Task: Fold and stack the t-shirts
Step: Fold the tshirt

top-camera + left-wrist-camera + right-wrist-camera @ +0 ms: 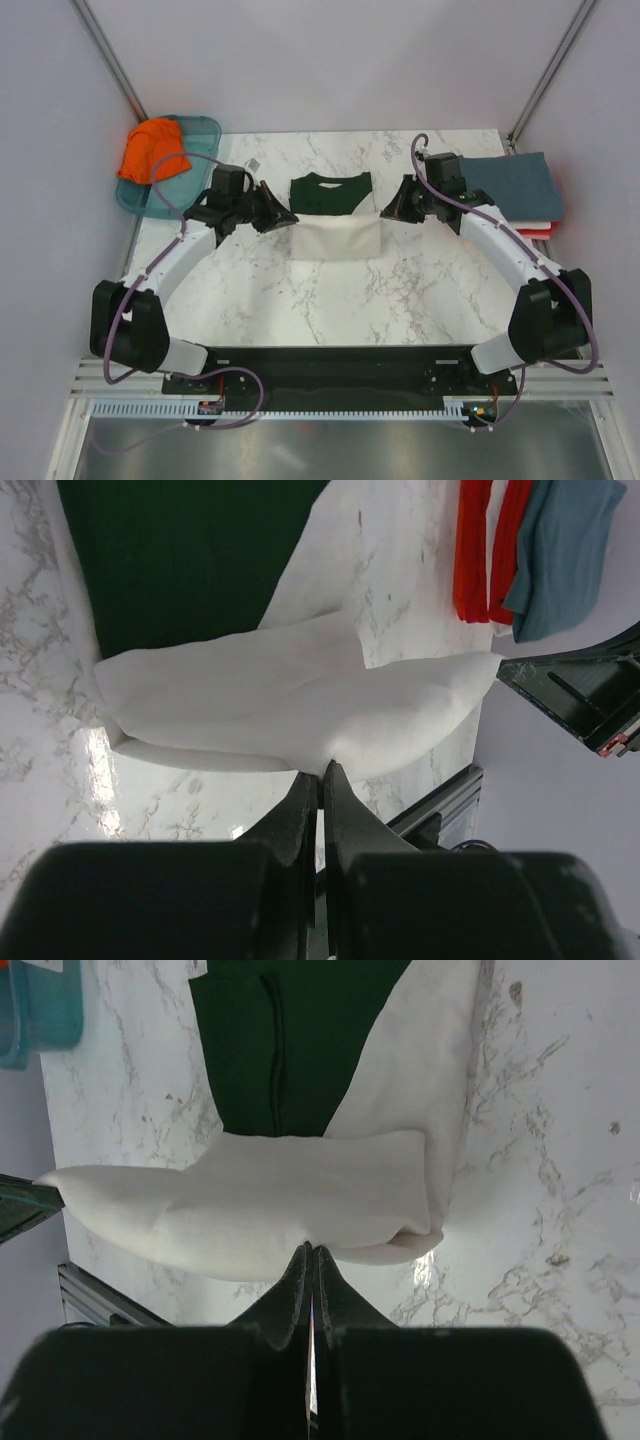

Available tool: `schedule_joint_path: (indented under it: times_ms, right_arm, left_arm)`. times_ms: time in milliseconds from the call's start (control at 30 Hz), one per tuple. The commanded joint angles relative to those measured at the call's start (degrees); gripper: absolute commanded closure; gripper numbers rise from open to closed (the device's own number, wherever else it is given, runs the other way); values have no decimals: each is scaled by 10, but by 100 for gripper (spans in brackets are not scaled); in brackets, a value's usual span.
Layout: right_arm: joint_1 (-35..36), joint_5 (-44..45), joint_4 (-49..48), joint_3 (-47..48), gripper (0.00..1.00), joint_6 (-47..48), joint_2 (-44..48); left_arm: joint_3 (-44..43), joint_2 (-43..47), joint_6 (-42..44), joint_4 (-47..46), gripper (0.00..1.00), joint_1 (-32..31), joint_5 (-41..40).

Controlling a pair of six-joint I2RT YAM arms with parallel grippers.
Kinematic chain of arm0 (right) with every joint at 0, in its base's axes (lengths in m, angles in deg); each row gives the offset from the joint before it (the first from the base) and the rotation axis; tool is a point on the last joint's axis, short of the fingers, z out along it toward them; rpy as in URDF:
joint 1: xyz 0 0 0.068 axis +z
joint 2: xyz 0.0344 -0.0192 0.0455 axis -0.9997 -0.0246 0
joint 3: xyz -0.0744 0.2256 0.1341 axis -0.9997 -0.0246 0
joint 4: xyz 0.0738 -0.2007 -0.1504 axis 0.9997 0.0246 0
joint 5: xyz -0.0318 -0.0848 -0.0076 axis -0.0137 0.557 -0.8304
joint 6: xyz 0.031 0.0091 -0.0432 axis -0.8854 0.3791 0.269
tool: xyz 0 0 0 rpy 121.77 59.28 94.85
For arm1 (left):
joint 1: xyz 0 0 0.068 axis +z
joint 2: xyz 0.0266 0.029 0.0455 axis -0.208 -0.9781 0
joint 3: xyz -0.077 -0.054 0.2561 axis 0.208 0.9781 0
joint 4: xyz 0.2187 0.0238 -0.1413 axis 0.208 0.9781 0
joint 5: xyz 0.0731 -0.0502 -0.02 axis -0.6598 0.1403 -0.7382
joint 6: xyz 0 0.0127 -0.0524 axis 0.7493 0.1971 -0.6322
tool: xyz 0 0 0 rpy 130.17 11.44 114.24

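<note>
A cream t-shirt (335,238) with dark green sleeves and collar (331,193) lies mid-table, its lower half folded up and held off the marble. My left gripper (291,216) is shut on the fold's left edge. In the left wrist view the gripper (325,769) pinches the cream cloth (290,695). On the fold's right edge my right gripper (383,212) is shut too, seen close as a gripper (310,1249) biting the cream cloth (290,1200). An orange t-shirt (153,150) lies bunched at the far left. A slate-blue t-shirt (515,185) tops a stack with red (540,231) beneath.
A translucent teal tray (203,132) at the back left holds the orange shirt. The stack sits at the table's right edge by the wall. Marble table (330,300) shows between the cream shirt and the arm bases. A small white tag (255,163) lies behind the left gripper.
</note>
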Motion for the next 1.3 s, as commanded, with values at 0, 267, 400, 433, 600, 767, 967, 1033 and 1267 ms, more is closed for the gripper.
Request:
schedule_joint_path:
  times_ms: [0, 267, 400, 433, 600, 767, 967, 1033, 1267]
  right_arm:
    - [-17, 11, -9, 71, 100, 16, -49]
    - [-37, -2, -9, 183, 100, 13, -165]
    - [-44, -6, -9, 221, 100, 10, -208]
    - [-44, -7, -12, 234, 100, 6, -215]
    - [-47, -6, -14, 289, 100, 0, -272]
    - [-49, -9, -15, 333, 100, -5, -329]
    - [-56, -9, -18, 383, 100, -8, -389]
    - [-60, -9, -20, 401, 100, -14, -404]
    - [-71, -26, -37, 472, 100, -29, -491]
  left_arm:
    - [-61, -50, 19, -12, 98, 18, -1]
    - [-149, -156, 22, -12, 98, 47, 2]
    - [-194, -197, 24, -12, 98, 59, 9]
    - [-202, -209, 24, -12, 98, 65, 10]
    - [-259, -259, 18, -12, 98, 76, 21]
    - [-315, -317, 16, -14, 98, 80, 32]
    - [-383, -397, 9, -13, 98, 85, 39]
    - [-412, -429, 7, -14, 98, 86, 47]
    - [-502, -515, -9, -19, 98, 90, 57]
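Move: Both hands hold the lifted near edge of the t-shirt. From the left hand, the green collar end lies some 25 cm ahead, 8 cm to the right and 14 cm below; the blue basket is about 29 cm left, 24 cm ahead. From the right hand the collar end is roughly 24 cm ahead, 8 cm left and 13 cm below; the folded shirt stack is about 30 cm right, 19 cm ahead. Both arms, fingers still shut, carry the t-shirt's edge some 20 cm forward towards the collar, sinking about 7 cm. ##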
